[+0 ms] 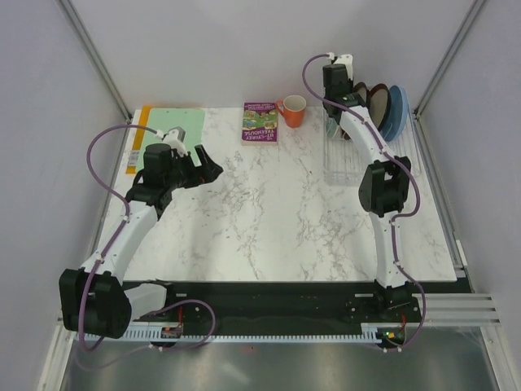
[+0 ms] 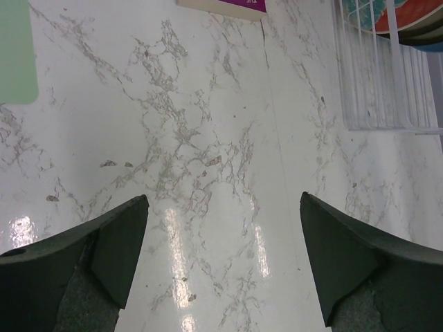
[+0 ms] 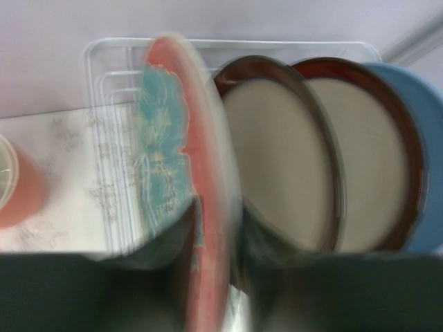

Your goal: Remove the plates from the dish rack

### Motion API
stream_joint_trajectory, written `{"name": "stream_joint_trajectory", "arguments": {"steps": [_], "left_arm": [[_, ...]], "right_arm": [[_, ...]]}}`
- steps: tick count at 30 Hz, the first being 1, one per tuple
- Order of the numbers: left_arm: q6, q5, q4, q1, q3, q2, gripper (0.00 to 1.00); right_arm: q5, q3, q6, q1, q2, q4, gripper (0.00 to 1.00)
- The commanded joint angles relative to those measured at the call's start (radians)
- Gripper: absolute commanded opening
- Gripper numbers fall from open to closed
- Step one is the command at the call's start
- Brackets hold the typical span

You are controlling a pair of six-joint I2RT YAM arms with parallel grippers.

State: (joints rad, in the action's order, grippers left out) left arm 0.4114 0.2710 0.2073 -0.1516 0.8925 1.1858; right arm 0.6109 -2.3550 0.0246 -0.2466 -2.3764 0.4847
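The dish rack [image 3: 111,55] holds several plates on edge. The red-orange plate with teal flowers [image 3: 197,173] stands at the left. Beside it come two dark-red-rimmed cream plates [image 3: 280,159] [image 3: 367,166] and a light blue plate [image 3: 429,138]. My right gripper [image 3: 211,270] straddles the red-orange plate's near rim, fingers pressed to both faces; the view is blurred. In the top view this gripper [image 1: 338,77] sits over the rack's [image 1: 346,159] far end. My left gripper [image 1: 210,167] hovers open above bare marble at mid-left, its jaws [image 2: 223,207] holding nothing.
An orange mug [image 1: 293,110] and a purple book [image 1: 260,122] lie at the back centre, left of the rack. A green clipboard [image 1: 167,122] sits at the back left. The rack's near half [image 2: 387,90] stands without plates. White walls close in the table.
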Motion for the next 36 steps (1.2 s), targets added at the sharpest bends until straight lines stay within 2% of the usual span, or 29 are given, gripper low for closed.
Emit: {"name": "stream_joint_trajectory", "arguments": {"steps": [1, 5, 16, 21, 23, 24, 31, 36], "left_arm": [[-0.017, 0.023, -0.049, 0.004, 0.000, 0.001, 0.96], [-0.002, 0.034, -0.059, 0.004, -0.003, 0.005, 0.96], [0.020, 0.065, -0.060, 0.004, -0.006, -0.002, 0.92], [0.017, 0.060, -0.057, 0.004, -0.017, -0.009, 0.93], [0.018, 0.060, -0.057, 0.004, -0.018, -0.011, 0.95], [0.023, 0.062, -0.060, 0.004, -0.018, -0.012, 1.00], [0.044, 0.089, -0.075, 0.004, -0.017, -0.015, 1.00], [0.079, 0.177, -0.117, 0.004, -0.029, -0.026, 1.00]], "right_arm": [[0.033, -0.029, -0.008, 0.010, 0.009, -0.054, 0.15], [0.056, -0.027, -0.055, 0.000, 0.023, -0.069, 0.00], [0.453, 0.026, -0.400, -0.097, 0.097, -0.400, 0.00], [0.495, 0.037, -0.439, -0.106, 0.149, -0.451, 0.00], [0.472, 0.048, -0.427, -0.112, 0.181, -0.436, 0.00], [0.468, 0.052, -0.422, -0.117, 0.216, -0.430, 0.00], [0.383, 0.091, -0.315, -0.164, 0.394, -0.275, 0.00], [0.225, 0.143, -0.149, -0.212, 0.544, -0.043, 0.00]]}}
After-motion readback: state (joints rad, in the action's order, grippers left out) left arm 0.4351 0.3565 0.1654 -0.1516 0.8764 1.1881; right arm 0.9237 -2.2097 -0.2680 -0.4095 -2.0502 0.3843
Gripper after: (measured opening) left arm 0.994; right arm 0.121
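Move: The coral-and-teal plate stands on edge at the left end of the rack, its near rim between my half-closed right fingers, its middle about 5 cm ahead of them, 1 cm left and 5 cm lower. Two brown-rimmed plates stand roughly 5 and 10 cm to the hand's right, both 4 cm ahead. The mug is some 17 cm to its left, 4 cm ahead and 11 cm lower. From my left hand the coral-and-teal plate lies about 33 cm ahead, 42 cm right and 6 cm lower. I shut my right fingers on the rim of the coral-and-teal plate, then roll that hand about 20 degrees, left side down, while easing roughly 3 cm left, away from the brown-rimmed plates. Keeping the pinch, I raise the plate about 16 cm up from the rack, slowly and then faster, drawing back some 9 cm as my fingers tip up a little. ##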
